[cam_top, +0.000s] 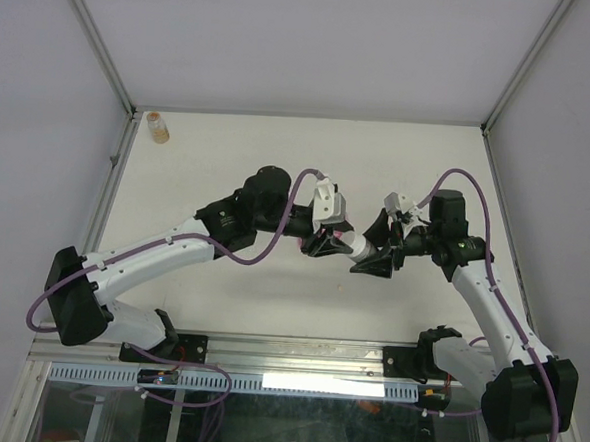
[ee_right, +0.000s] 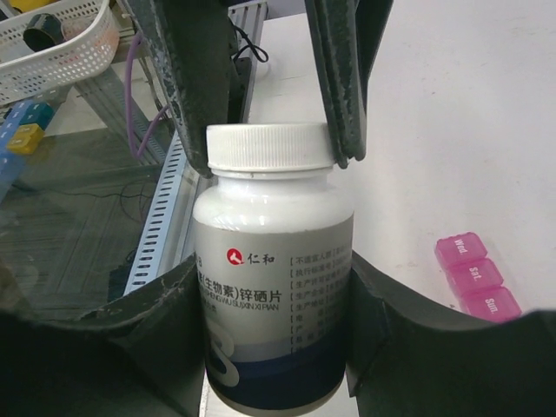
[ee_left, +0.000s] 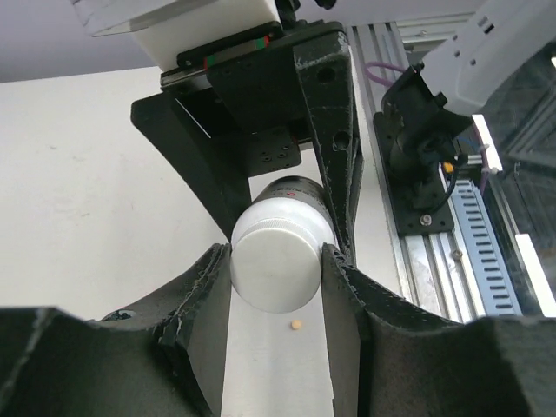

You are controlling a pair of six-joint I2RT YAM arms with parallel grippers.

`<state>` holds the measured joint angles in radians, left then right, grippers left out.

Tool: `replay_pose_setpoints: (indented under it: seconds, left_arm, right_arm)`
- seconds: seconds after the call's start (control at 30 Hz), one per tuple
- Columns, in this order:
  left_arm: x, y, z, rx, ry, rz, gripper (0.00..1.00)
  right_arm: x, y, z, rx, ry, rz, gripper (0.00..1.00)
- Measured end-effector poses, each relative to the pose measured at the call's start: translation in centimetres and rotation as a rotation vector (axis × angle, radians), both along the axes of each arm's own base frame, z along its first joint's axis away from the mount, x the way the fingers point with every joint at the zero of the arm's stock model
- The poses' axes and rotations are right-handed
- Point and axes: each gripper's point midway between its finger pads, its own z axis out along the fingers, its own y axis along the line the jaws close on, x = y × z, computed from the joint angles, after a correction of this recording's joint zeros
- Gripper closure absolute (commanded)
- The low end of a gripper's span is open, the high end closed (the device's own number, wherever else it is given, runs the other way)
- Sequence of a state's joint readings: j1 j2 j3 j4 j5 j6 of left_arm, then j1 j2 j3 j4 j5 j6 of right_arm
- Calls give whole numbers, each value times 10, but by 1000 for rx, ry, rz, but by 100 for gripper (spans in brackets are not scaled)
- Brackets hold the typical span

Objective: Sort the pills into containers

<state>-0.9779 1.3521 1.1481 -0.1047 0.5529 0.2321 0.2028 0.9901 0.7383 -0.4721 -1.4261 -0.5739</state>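
Observation:
A white-capped pill bottle (cam_top: pixel 359 248) hangs sideways between my two arms above the table's middle. My left gripper (ee_left: pixel 276 261) is shut on its white cap (ee_left: pixel 278 261), a finger pressed on each side. My right gripper (ee_right: pixel 274 295) is shut on the bottle's labelled body (ee_right: pixel 274 269). One tiny tan pill (ee_left: pixel 297 325) lies on the table below the cap. The containers, a pink organiser strip (ee_right: pixel 476 276) with closed lids, lie on the table to the right in the right wrist view. In the top view the organiser is hidden by the arms.
A small amber bottle (cam_top: pixel 157 126) stands at the table's far left corner. A white basket (ee_right: pixel 61 43) sits off the table beyond the metal rail (ee_right: pixel 161 217). White walls enclose the table (cam_top: pixel 229 157) on three sides.

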Motion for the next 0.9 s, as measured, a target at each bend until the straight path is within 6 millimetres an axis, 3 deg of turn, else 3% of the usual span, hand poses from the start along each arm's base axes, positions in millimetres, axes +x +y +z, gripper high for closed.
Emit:
replay_pose_setpoints:
  seconds: [0.13,0.17,0.37,0.7,0.8,0.9]
  left_arm:
    - [5,-1,1,8,-60,-66,5]
    - [4,-2,-1,13,-58,-71,1]
    - [8,1,4,-50,2,38,1]
    - [0,57,43,-338,254,314,1]
    - [-6,65,38,-416,371,329,2]
    - [-7,64,16,-425,490,349,5]
  right_arm:
    - [4,0,0,-5,-15,-13,100]
    - [5,0,1,-5,-23,-16,100]
    - [10,0,1,-10,-38,-29,100]
    - [11,0,1,-11,-42,-32,100]
    - [11,0,1,-11,-42,-32,100]
    - [11,0,1,-12,-42,-32,100]
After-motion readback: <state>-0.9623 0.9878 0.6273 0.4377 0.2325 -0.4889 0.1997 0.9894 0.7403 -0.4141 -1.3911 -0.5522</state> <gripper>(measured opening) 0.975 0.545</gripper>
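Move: The left hand still has its fingers shut on the bottle's white cap, right at its hand point. The bottle body lies about 4 cm to its right. The pink pill box is roughly 10 cm ahead, 6 cm to the left and 20 cm below, and a small orange pill lies on the table almost straight underneath. For the right hand, gripping the body, the cap is some 4 cm to the left and slightly higher. The left fingers let go of the cap and spread wide, then the hand backs off to the left by about 6 cm, rising some 4 cm before sinking most of that again. As it goes, its fingertips tip upward and swing counter-clockwise, some 25 degrees each, and the wrist rolls. The right hand keeps its grip on the bottle body and eases about 1 cm forward. ##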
